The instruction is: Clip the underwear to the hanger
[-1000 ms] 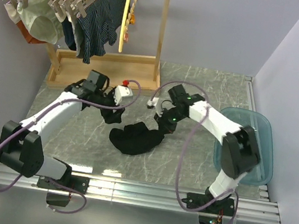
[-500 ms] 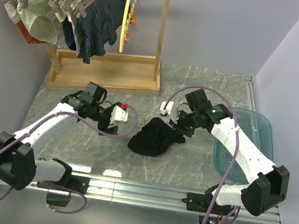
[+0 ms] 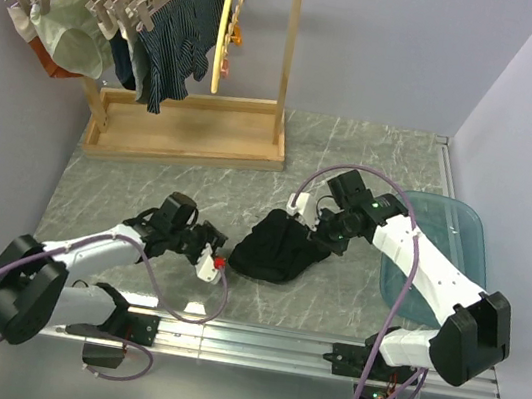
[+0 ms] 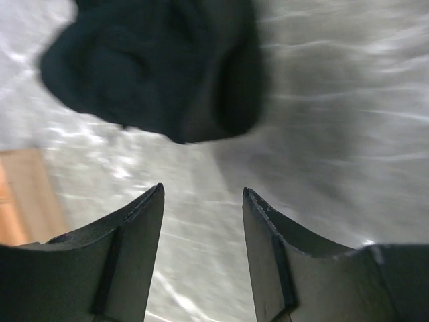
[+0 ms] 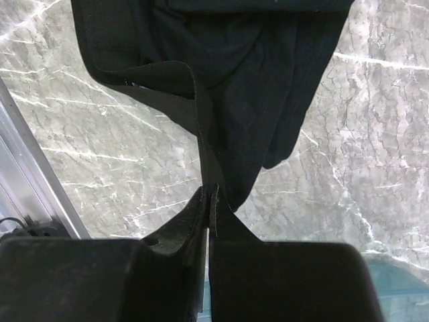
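Note:
The black underwear (image 3: 279, 247) lies bunched on the marble table, its right edge lifted. My right gripper (image 3: 325, 231) is shut on that edge; in the right wrist view the waistband (image 5: 201, 127) runs straight into the pinched fingertips (image 5: 212, 193). My left gripper (image 3: 215, 260) sits low over the table just left of the underwear, jaws open with only bare table between them (image 4: 202, 194); the black bundle (image 4: 154, 74) lies ahead of its fingertips. The yellow hanger (image 3: 228, 32) with orange-red clips hangs on the wooden rack at the back.
A wooden rack (image 3: 191, 127) at the back left carries beige clip hangers with dark striped shorts (image 3: 174, 43) and pale green underwear (image 3: 69, 37). A teal plastic bin (image 3: 454, 260) stands at the right edge. A metal rail (image 3: 255, 334) runs along the near edge.
My left arm swung from the rack base down toward the near edge and now points at the underwear, jaws narrowed. My right gripper dragged the underwear rightward.

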`<move>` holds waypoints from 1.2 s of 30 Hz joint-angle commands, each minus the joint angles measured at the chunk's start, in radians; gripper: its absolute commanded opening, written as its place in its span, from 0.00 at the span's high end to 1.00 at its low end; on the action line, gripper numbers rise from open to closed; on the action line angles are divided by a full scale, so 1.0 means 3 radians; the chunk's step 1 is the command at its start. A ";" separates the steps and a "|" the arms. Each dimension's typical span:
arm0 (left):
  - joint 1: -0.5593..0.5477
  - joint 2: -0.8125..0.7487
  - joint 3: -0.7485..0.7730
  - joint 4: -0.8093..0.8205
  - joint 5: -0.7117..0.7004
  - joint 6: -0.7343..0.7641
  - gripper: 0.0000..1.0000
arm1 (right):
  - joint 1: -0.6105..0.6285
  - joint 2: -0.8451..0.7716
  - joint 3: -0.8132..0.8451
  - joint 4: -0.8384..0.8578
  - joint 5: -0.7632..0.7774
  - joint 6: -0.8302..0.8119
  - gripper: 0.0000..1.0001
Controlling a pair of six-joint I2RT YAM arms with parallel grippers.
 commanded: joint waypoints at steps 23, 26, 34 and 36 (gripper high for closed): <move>-0.0368 0.0339 -0.0169 0.0469 0.0339 0.1427 0.45 | -0.0086 -0.0129 -0.0088 0.0076 -0.0078 0.0084 1.00; -0.0383 0.0355 -0.0174 0.0403 0.0303 0.1478 0.45 | -0.0096 -0.0129 -0.0108 0.0086 -0.0088 0.0084 1.00; -0.0450 0.0365 -0.0184 0.0571 0.0308 0.1253 0.67 | -0.0127 -0.0185 -0.0133 0.0076 -0.0098 0.0068 1.00; -0.0521 0.0395 -0.0083 0.0724 0.0272 0.0815 0.80 | -0.0132 -0.0211 -0.0134 0.0086 -0.0108 0.0084 1.00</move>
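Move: Just right of the left hand, its fingers half open, lies the underwear's left corner, about 4 cm to the right, 2 cm back and 2 cm lower; the underwear's middle is roughly 11 cm to the right, level ahead and some 3 cm below. The wooden rack base stands about 22 cm ahead and 11 cm to the left of this hand. From the right hand, which holds the opposite corner, the underwear's middle lies some 8 cm left, 2 cm back and 7 cm down. Swinging out about 2 cm forward and to the right, then curving back towards its base by some 4 cm and sinking slightly, the left hand comes onto the underwear's left corner. The wrist turns clockwise by about 20 degrees on the way, and only at the end do the half-open fingers close to pinch the edge. The right hand stays put, keeping its shut grip on the other corner. ##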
